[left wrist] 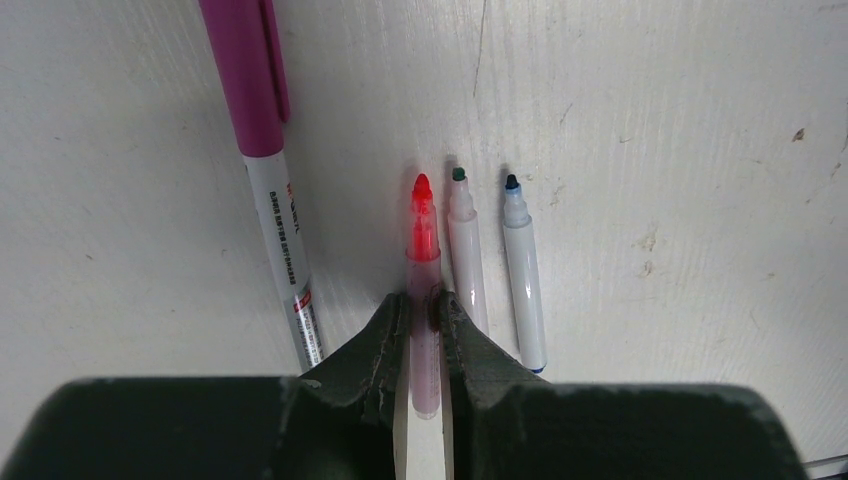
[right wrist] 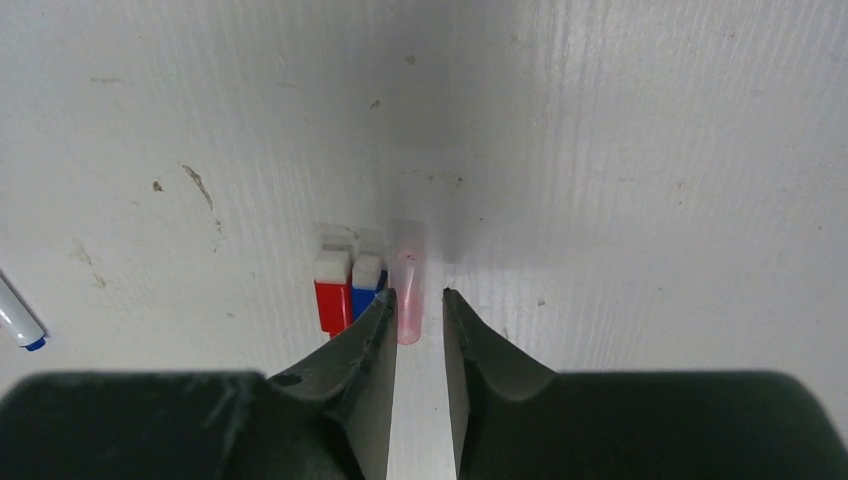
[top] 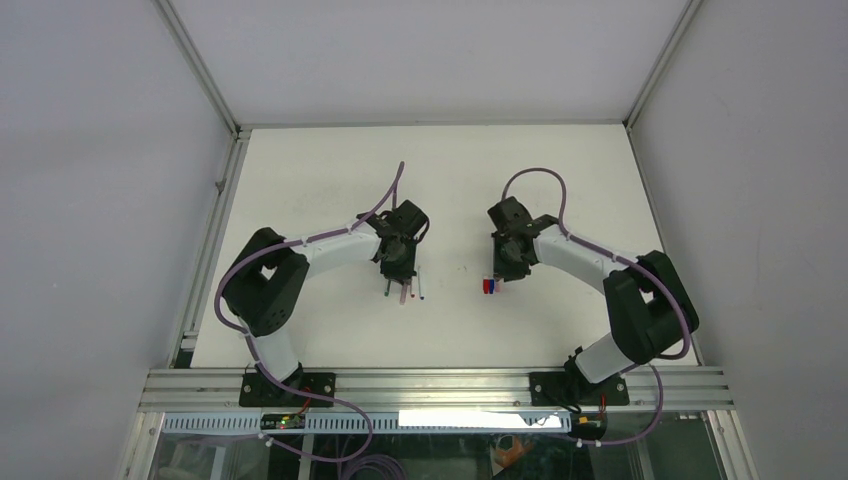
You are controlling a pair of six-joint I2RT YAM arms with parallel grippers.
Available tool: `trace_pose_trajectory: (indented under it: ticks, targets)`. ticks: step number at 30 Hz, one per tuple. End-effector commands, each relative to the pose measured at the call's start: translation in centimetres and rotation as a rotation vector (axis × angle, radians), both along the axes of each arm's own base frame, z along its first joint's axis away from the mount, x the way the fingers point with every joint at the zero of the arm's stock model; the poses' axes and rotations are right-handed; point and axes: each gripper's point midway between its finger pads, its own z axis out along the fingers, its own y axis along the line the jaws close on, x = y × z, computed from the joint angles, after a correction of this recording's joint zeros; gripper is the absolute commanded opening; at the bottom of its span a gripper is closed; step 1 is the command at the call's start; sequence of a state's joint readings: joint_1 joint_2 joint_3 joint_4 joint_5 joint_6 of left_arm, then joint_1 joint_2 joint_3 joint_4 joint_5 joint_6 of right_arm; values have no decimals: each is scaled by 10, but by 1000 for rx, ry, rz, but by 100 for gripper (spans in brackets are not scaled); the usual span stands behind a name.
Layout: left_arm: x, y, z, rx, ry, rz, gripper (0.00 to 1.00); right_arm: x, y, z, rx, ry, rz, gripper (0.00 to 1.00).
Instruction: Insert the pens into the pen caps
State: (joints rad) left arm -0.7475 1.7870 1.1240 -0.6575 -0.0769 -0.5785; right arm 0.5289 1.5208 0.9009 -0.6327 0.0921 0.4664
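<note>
In the left wrist view my left gripper [left wrist: 424, 305] is shut on a pink-barrelled pen [left wrist: 423, 230] with a bare red tip, which lies on the table pointing away from me. Right beside it lie two white pens, one green-tipped [left wrist: 465, 260] and one blue-tipped [left wrist: 523, 280]. In the right wrist view my right gripper [right wrist: 419, 298] is open around a translucent pink pen cap [right wrist: 407, 280]. The cap sits against the left finger, with a gap to the right finger. A red cap [right wrist: 332, 295] and a blue cap [right wrist: 365, 283] lie just left of it.
A thicker marker with a magenta cap [left wrist: 265, 150] lies left of the held pen. From above, both grippers [top: 396, 268] [top: 505, 268] are low over the white table [top: 440, 170], a short way apart. A white pen end [right wrist: 15, 322] shows at the left edge of the right wrist view.
</note>
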Motion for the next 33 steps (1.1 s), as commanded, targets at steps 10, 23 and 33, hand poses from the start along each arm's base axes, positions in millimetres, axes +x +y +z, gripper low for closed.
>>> trace_pose_trajectory:
  ticks: [10,23,33]
  targets:
    - [-28,18,-29,72,87,-12,0,-2,4,-14,-14,45,11,25]
    - [-15,14,-20,69,38,-52,0,7,5,-9,-40,45,9,0]
    - [29,3,53,-55,-229,-129,0,85,7,70,112,-318,-135,0]
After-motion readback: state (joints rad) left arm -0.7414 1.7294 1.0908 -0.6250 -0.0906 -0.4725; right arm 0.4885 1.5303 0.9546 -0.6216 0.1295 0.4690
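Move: The pink pen cap lies almost straight under my open right fingers, about 2 cm below. The blue cap is about 1 cm to its left and the red cap some 3 cm to its left, both level with it. From my left hand, already holding the pink pen, that cap is about 19 cm right, level ahead and in height. The green-tipped pen lies 2 cm and the blue-tipped pen 3 cm right of that hand; the purple-capped pen is 3 cm left and 3 cm farther out. I sink my right hand about 1.5 cm over the pink cap, easing back a touch, and pinch the cap between my fingertips beside the blue one. Then I carry it forward and up, a little over 2 cm each way. My left hand keeps its grip on the pink pen, stays put until late, then starts lifting it by just under 1 cm with a slight clockwise turn. ##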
